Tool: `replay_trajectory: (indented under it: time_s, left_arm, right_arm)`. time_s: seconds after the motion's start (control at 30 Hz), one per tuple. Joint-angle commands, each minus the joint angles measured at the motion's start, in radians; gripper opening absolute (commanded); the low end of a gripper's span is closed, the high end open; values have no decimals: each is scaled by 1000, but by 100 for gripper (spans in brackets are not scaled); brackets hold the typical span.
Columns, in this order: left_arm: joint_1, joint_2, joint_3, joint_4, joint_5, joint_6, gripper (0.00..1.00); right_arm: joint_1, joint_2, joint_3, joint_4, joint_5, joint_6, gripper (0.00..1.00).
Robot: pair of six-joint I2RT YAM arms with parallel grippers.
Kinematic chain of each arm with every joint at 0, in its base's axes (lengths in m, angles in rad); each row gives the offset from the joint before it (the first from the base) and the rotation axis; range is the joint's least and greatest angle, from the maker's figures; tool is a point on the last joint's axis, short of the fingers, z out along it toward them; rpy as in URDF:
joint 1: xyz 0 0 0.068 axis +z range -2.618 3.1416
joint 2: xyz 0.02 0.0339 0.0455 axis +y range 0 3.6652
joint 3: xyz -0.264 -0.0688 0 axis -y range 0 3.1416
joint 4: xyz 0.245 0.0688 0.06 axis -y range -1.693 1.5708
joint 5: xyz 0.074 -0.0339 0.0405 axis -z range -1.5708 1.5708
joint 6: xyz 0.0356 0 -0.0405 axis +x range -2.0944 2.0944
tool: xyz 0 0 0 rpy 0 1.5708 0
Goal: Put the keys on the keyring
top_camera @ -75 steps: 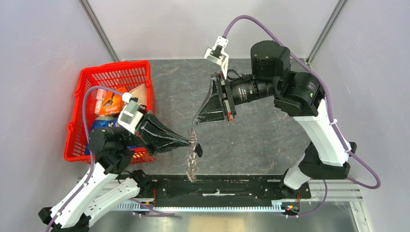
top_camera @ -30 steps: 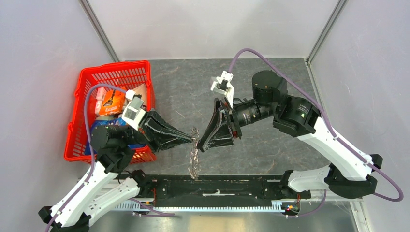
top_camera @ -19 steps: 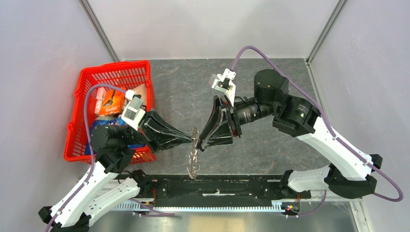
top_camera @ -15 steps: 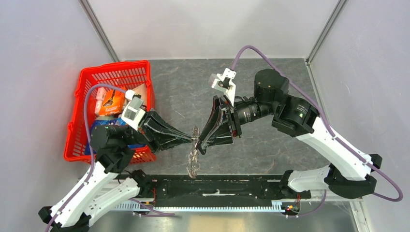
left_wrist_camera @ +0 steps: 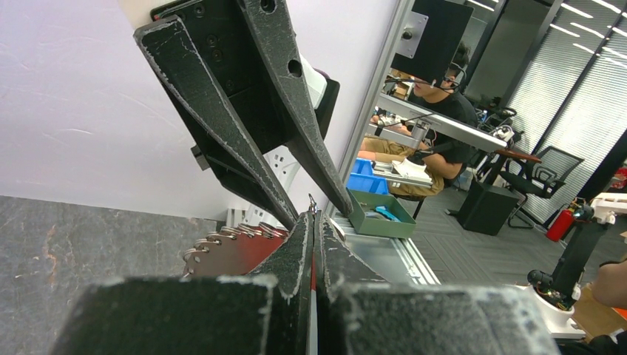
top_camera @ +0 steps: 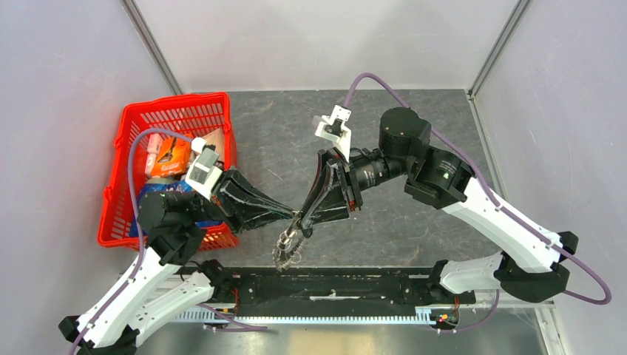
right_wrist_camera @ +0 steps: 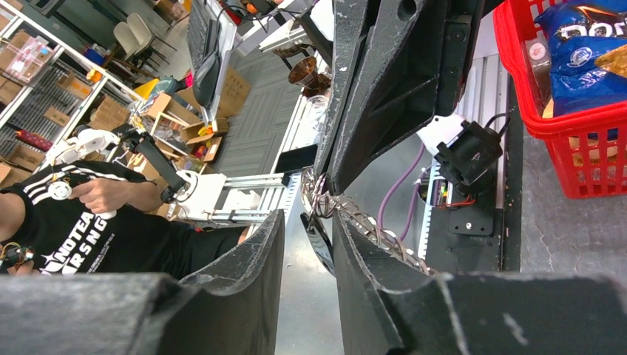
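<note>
My left gripper (top_camera: 293, 216) is shut on the keyring (top_camera: 287, 248), a ring of silvery keys that hangs below its tips over the near table. The left wrist view shows the shut tips (left_wrist_camera: 314, 219) with the ring's toothed edge (left_wrist_camera: 222, 240) to their left. My right gripper (top_camera: 302, 225) points down-left and meets those tips. In the right wrist view its jaws (right_wrist_camera: 309, 222) stand apart around the small black key (right_wrist_camera: 319, 240), which leans on the right finger (right_wrist_camera: 370, 266). The keyring (right_wrist_camera: 370, 225) curves behind. From above, the black key shows at the right gripper's tips.
A red basket (top_camera: 177, 118) of snack packs stands at the left, right behind my left arm, and shows in the right wrist view (right_wrist_camera: 562, 126). A black rail (top_camera: 333, 285) runs along the table's near edge below the ring.
My right gripper has come down and left onto the left gripper's tips, and its jaws have opened a little. The hanging keyring has swung from edge-on to tilted toward the lower left.
</note>
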Motion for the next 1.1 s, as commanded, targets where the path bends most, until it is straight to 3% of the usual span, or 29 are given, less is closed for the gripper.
replay_trajectory:
  time_s: [0.0,0.27,0.3,0.4,0.67,0.87,1.07]
  left_arm:
    - [-1,-8,49,41,-20,0,2]
    - [-1,-6,52,41,-20,0,2]
    - [-1,-6,52,41,-20,0,2]
    - [-1,-7,52,39,-19,0,2]
    - [-2,-10,52,34,35,5,2]
    - [-1,-22,47,38,100,8,2]
    - [-1,-29,45,38,105,16,2]
  right_arm:
    - [-1,7,-16,85,-35,33,35]
    - [-1,13,-32,99,-40,38,26]
    - [-1,13,-32,99,-40,40,22]
    - [0,14,-28,91,-37,42,0]
    - [-1,68,174,-209,20,-50,0]
    - [-2,222,482,-560,116,-136,0]
    - [-2,255,642,-644,114,-143,0]
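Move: The small ring at the left fingertips, which the right fingers are set to shut on, lies only about 1 cm left of the right hand point and 1 cm below. The left fingertips are some 2 cm left, 1 cm forward of the right hand point; the black fob hangs about 2 cm back. The keyring's middle droops roughly 6 cm back, 2 cm left and 4 cm down. From the left hand, which still pinches the keyring, that small ring lies about 1 cm right and 1 cm up. Left and slightly down, by less than 1 cm, the right hand eases its part-open fingers onto the small ring and shuts them, pinching it right at the left fingertips. It then rises about 2 cm and edges forward, its left-pointing fingers tipping down some 10 degrees, while the left hand stays shut on the keyring. ##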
